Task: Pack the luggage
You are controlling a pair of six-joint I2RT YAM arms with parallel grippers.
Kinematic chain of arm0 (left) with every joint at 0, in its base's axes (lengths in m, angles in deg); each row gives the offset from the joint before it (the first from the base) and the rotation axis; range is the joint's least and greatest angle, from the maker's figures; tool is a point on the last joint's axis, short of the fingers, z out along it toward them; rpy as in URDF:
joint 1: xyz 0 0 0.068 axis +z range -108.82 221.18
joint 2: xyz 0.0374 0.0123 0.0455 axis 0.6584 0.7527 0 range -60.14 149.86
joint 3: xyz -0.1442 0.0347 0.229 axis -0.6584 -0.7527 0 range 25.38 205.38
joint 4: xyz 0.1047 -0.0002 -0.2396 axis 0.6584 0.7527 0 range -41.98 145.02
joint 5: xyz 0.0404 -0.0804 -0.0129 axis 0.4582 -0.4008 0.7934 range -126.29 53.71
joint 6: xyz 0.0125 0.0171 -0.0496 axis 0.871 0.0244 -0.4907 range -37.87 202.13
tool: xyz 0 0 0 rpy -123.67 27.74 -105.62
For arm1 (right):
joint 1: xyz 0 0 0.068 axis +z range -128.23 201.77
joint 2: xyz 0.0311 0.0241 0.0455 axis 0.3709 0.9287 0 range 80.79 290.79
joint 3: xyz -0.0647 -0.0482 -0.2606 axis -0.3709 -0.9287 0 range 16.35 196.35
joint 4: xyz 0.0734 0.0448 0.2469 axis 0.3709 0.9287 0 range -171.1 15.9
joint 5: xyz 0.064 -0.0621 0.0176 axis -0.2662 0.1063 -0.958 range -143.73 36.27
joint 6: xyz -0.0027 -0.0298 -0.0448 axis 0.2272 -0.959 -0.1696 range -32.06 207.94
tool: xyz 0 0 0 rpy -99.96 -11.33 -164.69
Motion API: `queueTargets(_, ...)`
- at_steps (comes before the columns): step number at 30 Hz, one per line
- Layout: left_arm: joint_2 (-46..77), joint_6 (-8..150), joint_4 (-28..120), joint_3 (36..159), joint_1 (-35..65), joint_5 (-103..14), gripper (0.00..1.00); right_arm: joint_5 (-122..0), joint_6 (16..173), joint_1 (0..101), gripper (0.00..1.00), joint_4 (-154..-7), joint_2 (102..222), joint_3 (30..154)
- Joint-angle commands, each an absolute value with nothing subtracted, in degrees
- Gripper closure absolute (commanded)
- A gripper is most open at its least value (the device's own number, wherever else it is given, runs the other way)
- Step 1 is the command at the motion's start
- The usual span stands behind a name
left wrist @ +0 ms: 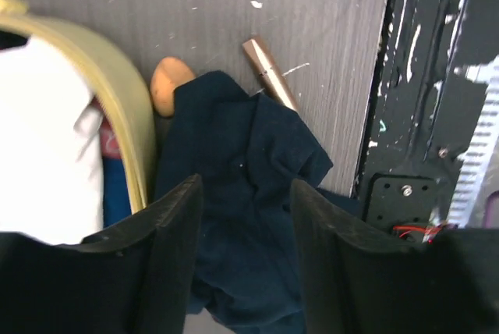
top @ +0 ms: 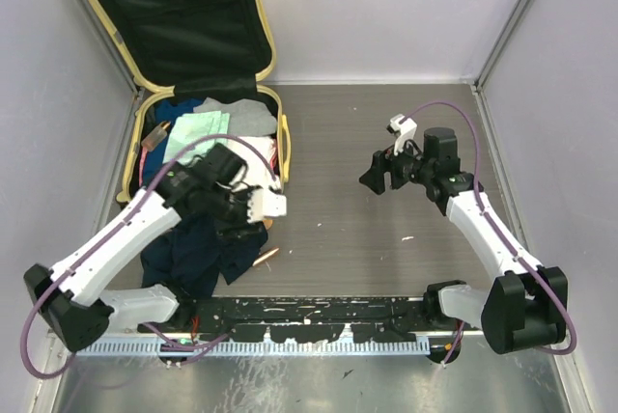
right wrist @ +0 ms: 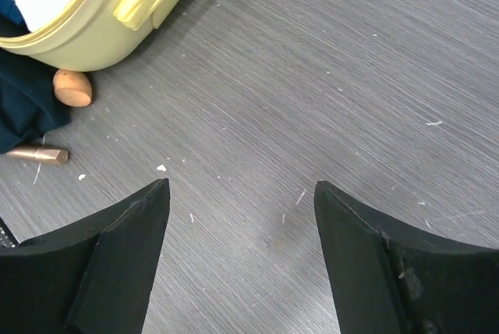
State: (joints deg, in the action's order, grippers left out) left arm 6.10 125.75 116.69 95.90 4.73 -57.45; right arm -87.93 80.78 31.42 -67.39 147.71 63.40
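Observation:
The luggage (top: 265, 37), a pale-yellow hard-shell suitcase, lies open at the far left with its black-lined lid raised; folded clothes fill the lower half. A navy garment (top: 198, 254) lies in front of its near rim (left wrist: 117, 108) on the table. My left gripper (top: 239, 225) hangs over that navy garment (left wrist: 242, 193). Its jaws stand partly apart, well above the cloth. My right gripper (top: 381, 181) is open above bare table (right wrist: 242, 186), right of the luggage (right wrist: 101, 30), with nothing between its fingers.
An orange egg-shaped thing (left wrist: 168, 84) and a gold tube (left wrist: 269, 72) lie on the table beside the garment and the suitcase corner. Inside are a white cloth (top: 251, 119) and a pale-green folded one (top: 198, 133). A black rail (top: 319, 312) runs along the near edge.

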Motion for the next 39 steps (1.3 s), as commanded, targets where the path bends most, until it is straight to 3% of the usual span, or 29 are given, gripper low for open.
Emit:
queueTargets(1, 10.26, 134.47, 111.14, 96.10, -3.12, -48.39, 0.54, -89.18, 82.44, 29.48, 0.21, -70.03, 145.05, 63.48)
queueTargets(12, 33.25, 140.61, 105.87, 102.03, -13.70, -39.38, 0.67, -89.48, 83.63, 25.31, 0.22, -69.18, 142.73, 63.89)
queueTargets(24, 40.74, 145.78, 97.89, 96.65, -11.88, -31.50, 0.65, -90.20, 84.91, 23.97, 0.23, -69.22, 141.95, 63.12)
queueTargets(33, 43.22, 148.13, 100.64, 93.77, -10.25, -30.46, 0.55, -90.37, 85.34, 23.74, 0.23, -69.39, 141.45, 62.48)
queueTargets(35, 43.87, 148.40, 100.96, 93.06, -10.18, -30.14, 0.58, -90.27, 85.42, 23.71, 0.23, -69.49, 141.39, 62.34)
queueTargets(39, 44.26, 148.15, 100.51, 94.08, -10.15, -30.45, 0.79, -90.38, 85.89, 23.64, 0.23, -70.09, 141.35, 61.74)
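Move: The tan knob, tucked between the suitcase's near right corner and the dark cloth, lies about 7 cm ahead of the left hand, 4 cm to its right and some 18 cm below. The copper tube is roughly 8 cm nearer the robot than the knob; the cloth's middle is level with the hand, about 9 cm to its left. From the right hand the knob lies around 28 cm left, 8 cm back and 15 cm down. The left fingers arrive astride the tan knob and begin to pinch it: the hand sinks some 17 cm, first swinging right past it, then easing forward and back left onto it. The wrist turns about 30 degrees clockwise and brings the fingers to nearly straight down; they narrow, reopen a little, then close. The right hand shifts about 3.5 cm right and slightly up, empty and open. ##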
